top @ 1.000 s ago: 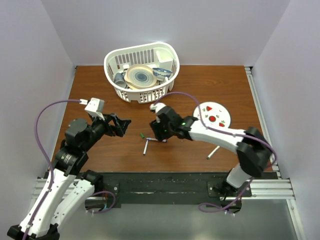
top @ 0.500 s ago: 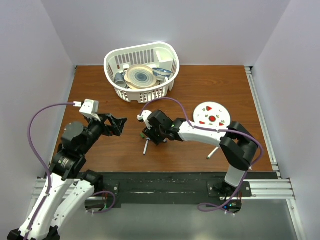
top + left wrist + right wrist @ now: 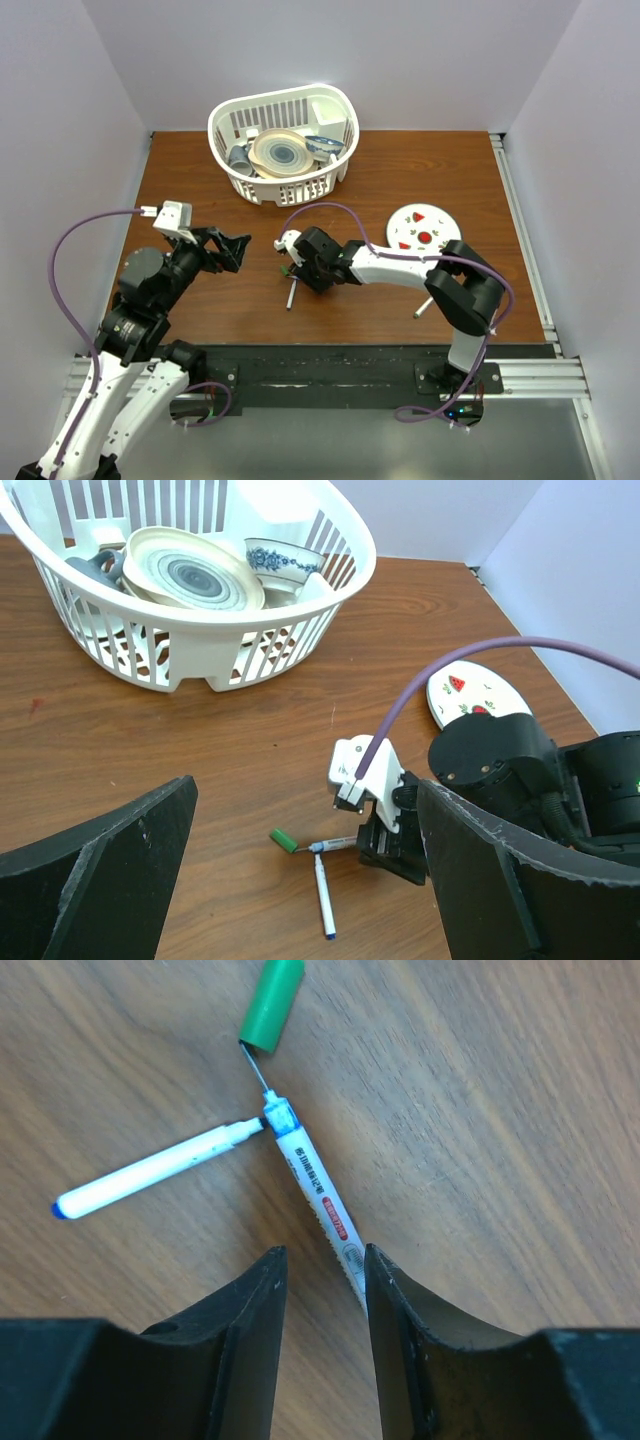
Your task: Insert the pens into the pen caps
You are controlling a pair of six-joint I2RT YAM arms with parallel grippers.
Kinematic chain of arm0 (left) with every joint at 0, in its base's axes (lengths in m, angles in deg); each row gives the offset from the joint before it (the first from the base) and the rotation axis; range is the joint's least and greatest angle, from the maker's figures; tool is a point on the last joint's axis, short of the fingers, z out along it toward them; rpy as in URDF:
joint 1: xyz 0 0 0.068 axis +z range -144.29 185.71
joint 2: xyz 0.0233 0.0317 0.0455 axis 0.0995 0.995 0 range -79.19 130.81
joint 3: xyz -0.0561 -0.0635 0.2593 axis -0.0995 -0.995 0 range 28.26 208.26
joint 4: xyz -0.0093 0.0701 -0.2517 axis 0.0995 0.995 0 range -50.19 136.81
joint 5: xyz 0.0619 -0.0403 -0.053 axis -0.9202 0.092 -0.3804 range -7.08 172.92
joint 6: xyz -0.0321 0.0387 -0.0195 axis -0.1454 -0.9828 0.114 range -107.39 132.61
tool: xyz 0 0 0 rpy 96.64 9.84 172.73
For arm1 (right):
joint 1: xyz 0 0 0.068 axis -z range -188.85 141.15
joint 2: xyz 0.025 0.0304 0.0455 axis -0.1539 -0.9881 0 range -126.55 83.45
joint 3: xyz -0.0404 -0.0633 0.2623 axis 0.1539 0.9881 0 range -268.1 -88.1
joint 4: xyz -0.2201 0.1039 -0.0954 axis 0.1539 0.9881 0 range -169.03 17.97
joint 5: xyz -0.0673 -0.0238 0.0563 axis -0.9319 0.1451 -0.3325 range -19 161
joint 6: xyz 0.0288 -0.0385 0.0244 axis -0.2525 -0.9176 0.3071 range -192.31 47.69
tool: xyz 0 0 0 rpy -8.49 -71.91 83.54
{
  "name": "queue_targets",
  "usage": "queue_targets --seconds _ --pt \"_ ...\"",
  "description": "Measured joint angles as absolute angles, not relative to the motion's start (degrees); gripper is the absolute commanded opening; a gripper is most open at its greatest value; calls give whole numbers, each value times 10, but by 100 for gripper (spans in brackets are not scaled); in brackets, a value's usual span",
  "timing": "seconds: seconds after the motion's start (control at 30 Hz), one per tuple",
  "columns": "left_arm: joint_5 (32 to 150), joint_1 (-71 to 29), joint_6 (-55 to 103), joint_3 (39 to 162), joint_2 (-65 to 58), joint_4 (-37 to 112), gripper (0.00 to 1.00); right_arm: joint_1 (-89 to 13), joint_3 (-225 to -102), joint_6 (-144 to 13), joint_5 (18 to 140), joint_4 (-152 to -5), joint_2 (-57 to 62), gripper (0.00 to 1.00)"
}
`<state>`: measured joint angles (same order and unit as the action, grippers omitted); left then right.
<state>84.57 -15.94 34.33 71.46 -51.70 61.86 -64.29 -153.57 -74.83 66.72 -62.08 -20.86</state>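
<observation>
A green pen cap lies on the wood, and the thin tip of a labelled white pen points at its mouth. A second pen with a blue end lies crosswise and meets the first near its tip. My right gripper is low over the labelled pen, open with a narrow gap. The pen's rear end runs between the jaws, against the right finger. A third pen lies far right. My left gripper hovers wide open and empty, short of the cap.
A white basket of dishes stands at the back. A small white plate with red fruit prints lies behind the right arm. The table's front edge runs well in front of both pens.
My right gripper has slid left over the labelled pen and its jaws have narrowed. The left arm has drawn back slightly to the left, still wide open.
</observation>
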Motion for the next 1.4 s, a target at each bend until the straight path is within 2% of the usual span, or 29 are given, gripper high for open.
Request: queue_targets --seconds 0.13,0.23,0.4,0.43,0.67,0.8,1.1,1.4 --pt "841 -159 344 715 -524 619 96 -643 -1534 -751 659 -621 -221 36" --pt "839 -159 344 715 -530 619 96 -643 -1531 -754 656 -623 -222 26" --pt "838 -158 346 713 -535 617 94 -643 -1524 -755 655 -626 -217 2" --pt "837 -158 346 711 -536 617 93 -643 -1520 -754 653 -625 -214 0" --pt "844 -158 395 703 -535 620 89 -643 -1484 -728 638 -581 -164 0" --pt "887 -157 448 672 -518 613 83 -643 -1469 -679 631 -564 -103 0" --pt "1015 -157 521 573 -407 527 74 -643 -1380 -530 691 -689 87 0" --pt "1087 -171 569 547 -333 373 70 -650 -1364 -451 748 -778 115 0"
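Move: The uncapped pen lies just under the right fingers, its middle about 1 cm left, 1 cm ahead and 2 cm below. From the right hand at that same table height, the green cap is some 8 cm left and 3 cm ahead, the capped pen about 6 cm left and 3 cm back. From the left hand, high up, the uncapped pen is roughly 15 cm right, 3 cm ahead and 28 cm below. The uncapped pen is pinched on its rear half as the right fingers sink about 1 cm and shut; the right hand slides right, then lifts it some 16 cm, drawing back and returning left while rolling about 40 degrees, left side up. The open left hand drops about 11 cm and goes 10 cm right towards that pen, tipping down, turning clockwise and narrowing somewhat. ##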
